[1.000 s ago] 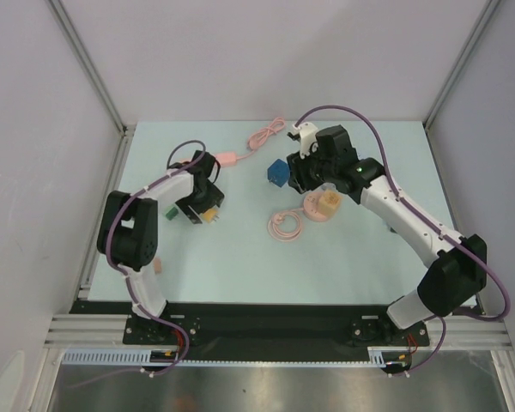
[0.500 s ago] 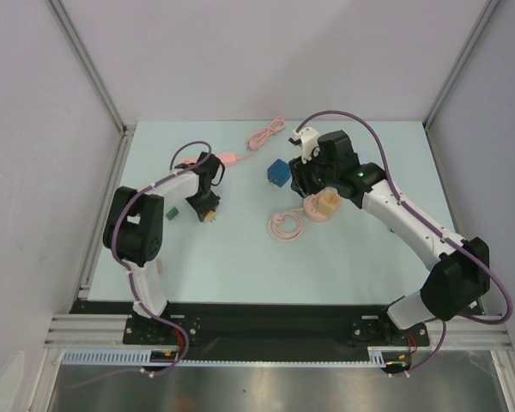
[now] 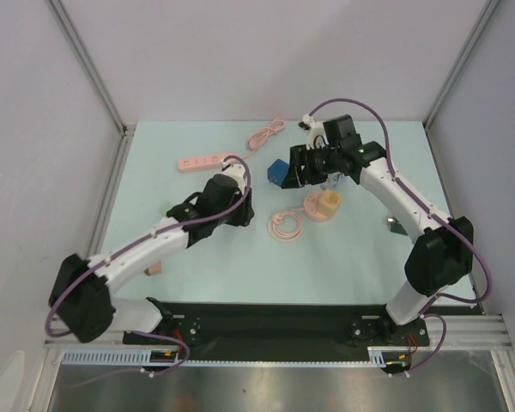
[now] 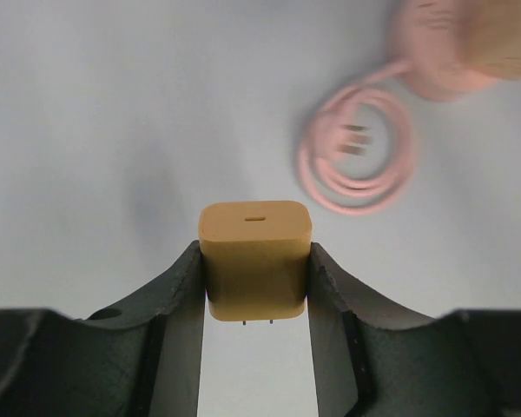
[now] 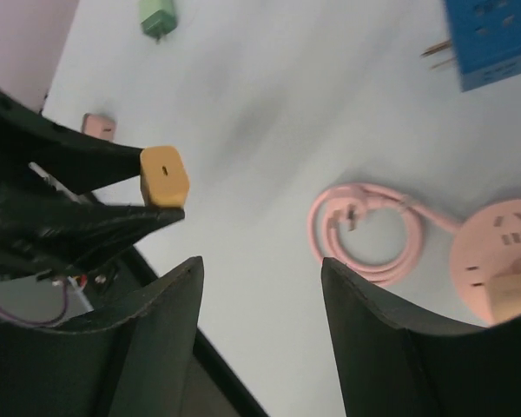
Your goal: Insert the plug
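The plug [image 4: 255,258] is a yellow-orange block with two small prongs, and my left gripper [image 4: 255,252] is shut on its sides above the table. In the top view the left gripper [image 3: 239,206] hovers left of centre. The right wrist view also catches the plug [image 5: 164,175] in the left fingers. My right gripper [image 5: 260,265] is open with nothing between its fingers, and it hangs near the blue adapter [image 3: 277,172]. A pink power strip [image 3: 199,162] lies at the back left. A round pink socket [image 3: 324,204] carries another yellow plug.
A coiled pink cable [image 3: 285,226] lies beside the round socket, and a loose pink cable [image 3: 266,135] lies at the back. A green plug [image 5: 158,17] and a small pink piece [image 3: 154,269] sit on the left. Frame walls surround the table.
My left arm has swung from the left side toward the centre, carrying the plug. The pink power strip is now uncovered. My right gripper has stayed near the blue adapter and opened wider.
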You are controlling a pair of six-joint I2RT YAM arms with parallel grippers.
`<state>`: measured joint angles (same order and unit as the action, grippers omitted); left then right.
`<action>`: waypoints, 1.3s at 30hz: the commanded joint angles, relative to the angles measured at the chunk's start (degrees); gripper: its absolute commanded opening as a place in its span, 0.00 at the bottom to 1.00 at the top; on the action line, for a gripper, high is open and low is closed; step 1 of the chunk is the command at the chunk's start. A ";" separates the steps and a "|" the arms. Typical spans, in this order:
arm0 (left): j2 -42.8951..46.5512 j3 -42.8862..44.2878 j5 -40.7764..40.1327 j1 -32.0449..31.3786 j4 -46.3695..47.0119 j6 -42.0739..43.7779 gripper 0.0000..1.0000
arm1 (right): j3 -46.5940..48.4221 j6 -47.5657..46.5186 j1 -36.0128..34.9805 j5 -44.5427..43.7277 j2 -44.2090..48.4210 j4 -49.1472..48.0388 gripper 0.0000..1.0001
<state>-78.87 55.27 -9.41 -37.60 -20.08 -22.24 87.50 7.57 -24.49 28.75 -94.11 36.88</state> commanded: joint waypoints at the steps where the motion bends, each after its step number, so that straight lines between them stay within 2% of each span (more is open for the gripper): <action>1: 7.58 -4.63 7.02 -2.99 12.59 11.07 0.00 | 2.76 3.06 -2.40 8.51 -1.17 3.54 0.63; 5: 13.29 -8.86 8.88 -5.55 16.64 11.52 0.00 | 1.71 2.89 -3.72 12.54 -1.08 4.68 0.60; 12: 16.38 -10.88 12.66 -8.80 19.46 16.25 0.00 | -2.51 6.30 -5.13 18.96 0.94 0.65 0.57; 22: 16.91 -10.44 11.87 -10.56 18.85 17.58 0.00 | -1.20 5.35 -8.73 17.56 -1.61 2.67 0.57; 27: 17.00 -10.79 12.57 -10.91 19.37 17.93 0.00 | 0.74 3.06 -10.66 16.07 -4.51 6.62 0.56; 31: 16.56 -10.70 12.93 -11.35 19.46 18.28 0.00 | 1.09 2.45 -11.10 15.63 -5.91 7.85 0.47; 34: 16.56 -10.79 13.27 -11.61 19.46 18.46 0.00 | 1.18 1.83 -11.28 16.07 -6.35 8.03 0.45; 35: 16.47 -10.79 13.28 -11.61 19.72 18.55 0.01 | 1.26 1.74 -11.37 16.77 -6.61 8.03 0.41; 36: 16.38 -10.79 13.28 -11.61 19.55 18.55 0.00 | 1.18 1.48 -11.37 16.95 -6.62 7.68 0.28; 38: 16.29 -10.70 13.28 -11.61 19.90 18.37 0.00 | 0.74 1.48 -11.28 18.61 -6.53 6.63 0.13; 39: 16.21 -10.70 13.19 -11.61 19.90 18.29 0.00 | 0.22 1.57 -11.37 19.75 -6.62 5.58 0.00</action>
<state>-63.61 43.81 2.17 -48.75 -4.34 -4.51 86.70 10.76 -35.40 45.43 -100.18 43.75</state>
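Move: In the left fingers already, the yellow adapter hangs about 14 cm left, 5 cm back and 9 cm below the right hand; the right gripper is correspondingly 14 cm right, 5 cm ahead and 9 cm above the left hand. From the right hand, on the table some 20 cm below, lie the coiled cord 3 cm back and 3 cm left, the blue cube 12 cm ahead and 5 cm left, and the round socket 3 cm ahead and 7 cm right. Bringing the yellow adapter to the right gripper, the left hand draws back about 7 cm, right and up nearly as much, turning clockwise some 30 degrees and tipping up, then all but stops and keeps its hold. The right hand sweeps back about 11 cm and left, sinking a little late on, turns counter-clockwise, then closes its fingers to pinch the adapter across its sides. ##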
